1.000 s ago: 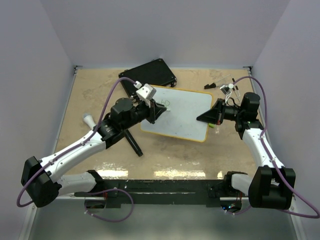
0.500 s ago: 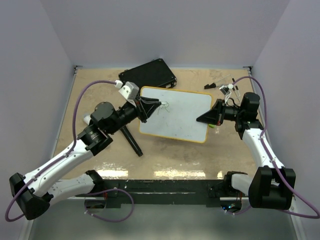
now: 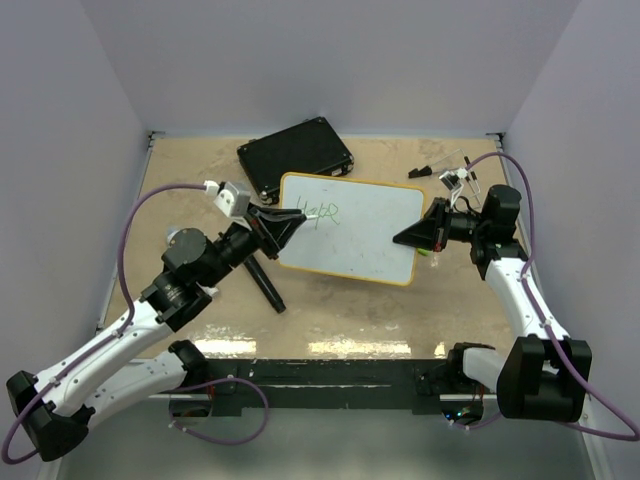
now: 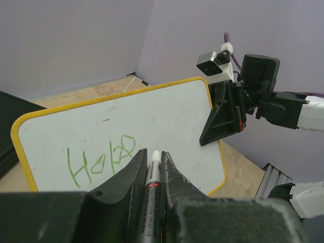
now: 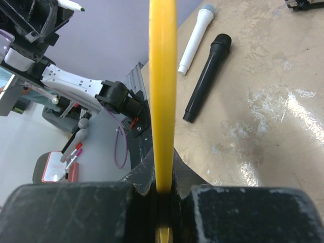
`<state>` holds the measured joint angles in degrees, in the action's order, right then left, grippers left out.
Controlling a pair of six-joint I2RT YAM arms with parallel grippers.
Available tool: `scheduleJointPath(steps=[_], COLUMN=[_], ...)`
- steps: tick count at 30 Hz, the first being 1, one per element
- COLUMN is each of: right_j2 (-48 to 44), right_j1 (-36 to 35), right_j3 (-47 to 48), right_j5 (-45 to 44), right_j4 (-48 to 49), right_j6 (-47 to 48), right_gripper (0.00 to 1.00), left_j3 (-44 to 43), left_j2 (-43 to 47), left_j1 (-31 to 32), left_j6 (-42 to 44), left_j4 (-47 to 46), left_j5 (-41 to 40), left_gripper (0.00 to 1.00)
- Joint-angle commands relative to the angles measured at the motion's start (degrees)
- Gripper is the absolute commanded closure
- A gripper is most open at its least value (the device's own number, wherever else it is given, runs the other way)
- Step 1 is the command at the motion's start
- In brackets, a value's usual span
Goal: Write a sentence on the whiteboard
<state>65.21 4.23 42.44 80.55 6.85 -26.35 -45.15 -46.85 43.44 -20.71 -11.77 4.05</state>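
Note:
The whiteboard [image 3: 365, 235] lies tilted at mid table, white with a yellow rim [image 5: 162, 76]. The sentence [image 3: 322, 212] is a short run of green scribbles near its upper left corner, also plain in the left wrist view as green letters [image 4: 101, 159] on the board [image 4: 167, 111]. My left gripper [image 3: 296, 216] is shut on a white marker [image 4: 153, 172], whose tip points at the board just beside the writing. My right gripper [image 3: 405, 238] is shut on the board's right edge, the rim clamped between its fingers [image 5: 163, 167].
A black case [image 3: 296, 152] lies behind the board's left corner. A black marker-like stick [image 3: 265, 285] and a white one [image 3: 178, 237] lie on the table left of the board. Small black items [image 3: 420, 171] sit at the back right. Walls close in on three sides.
My left arm has drawn back to the left off the board's middle, uncovering the green writing. The right arm and the board have stayed put.

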Motion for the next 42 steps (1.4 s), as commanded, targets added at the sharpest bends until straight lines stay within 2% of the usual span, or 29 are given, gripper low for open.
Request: scheduleJointPath(steps=[1, 18, 24, 28, 36, 42], right_j2=[-2.37, -2.11, -2.02, -1.84, -2.37, -2.63], right_j1=[-0.1, -0.1, -0.01, 0.08, 0.43, 0.69], right_j3=[2.57, 2.04, 1.95, 2.04, 1.86, 1.77], right_j5=[2.94, 2.77, 2.5, 2.33, 2.06, 1.36], right_j4=[2.73, 3.87, 4.05, 4.05, 3.96, 3.96], right_j6=[0.77, 0.86, 1.21, 1.3, 1.56, 2.35], right_gripper=[1.0, 1.0, 1.0, 1.0, 1.0, 1.0], left_j3=[2.34, 2.08, -0.55, -3.89, -12.16, -11.81], left_j2=[2.99, 2.91, 0.98, -1.31, -7.9, -9.75], left_j1=[-0.37, -0.2, 1.82, 7.69, 20.53, 22.13], left_j6=[-2.84, -5.04, -4.52, -1.62, 4.62, 4.1], left_j4=[-3.87, -2.82, -0.63, 2.45, 10.45, 11.68], left_j5=[-0.98, 2.54, 1.75, -3.6, -21.71, -26.46], left_gripper=[1.0, 1.0, 1.0, 1.0, 1.0, 1.0])
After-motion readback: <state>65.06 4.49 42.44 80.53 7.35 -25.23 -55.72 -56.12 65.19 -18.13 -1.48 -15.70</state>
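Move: The word "Hope" already stands on the whiteboard. Its middle is some 6 cm ahead, 6 cm right and 7 cm below my left hand, which holds the marker. The blank part I move towards is about 4 cm ahead, 12 cm right and 10 cm below. My right gripper, pinching the board's right edge, is roughly 3 cm ahead, 23 cm right and 11 cm below. From my right hand, the blank part lies about 12 cm left and 2 cm ahead, about level. With the marker still pinched and its tip clear of the whiteboard, I first ease my left hand back barely a centimetre, then sweep it about 7 cm to the right and 3 cm farther back, past the end of "Hope" towards the blank part, rolling the wrist by nearly 10 degrees. My right hand keeps its pinch and holds the board still. ##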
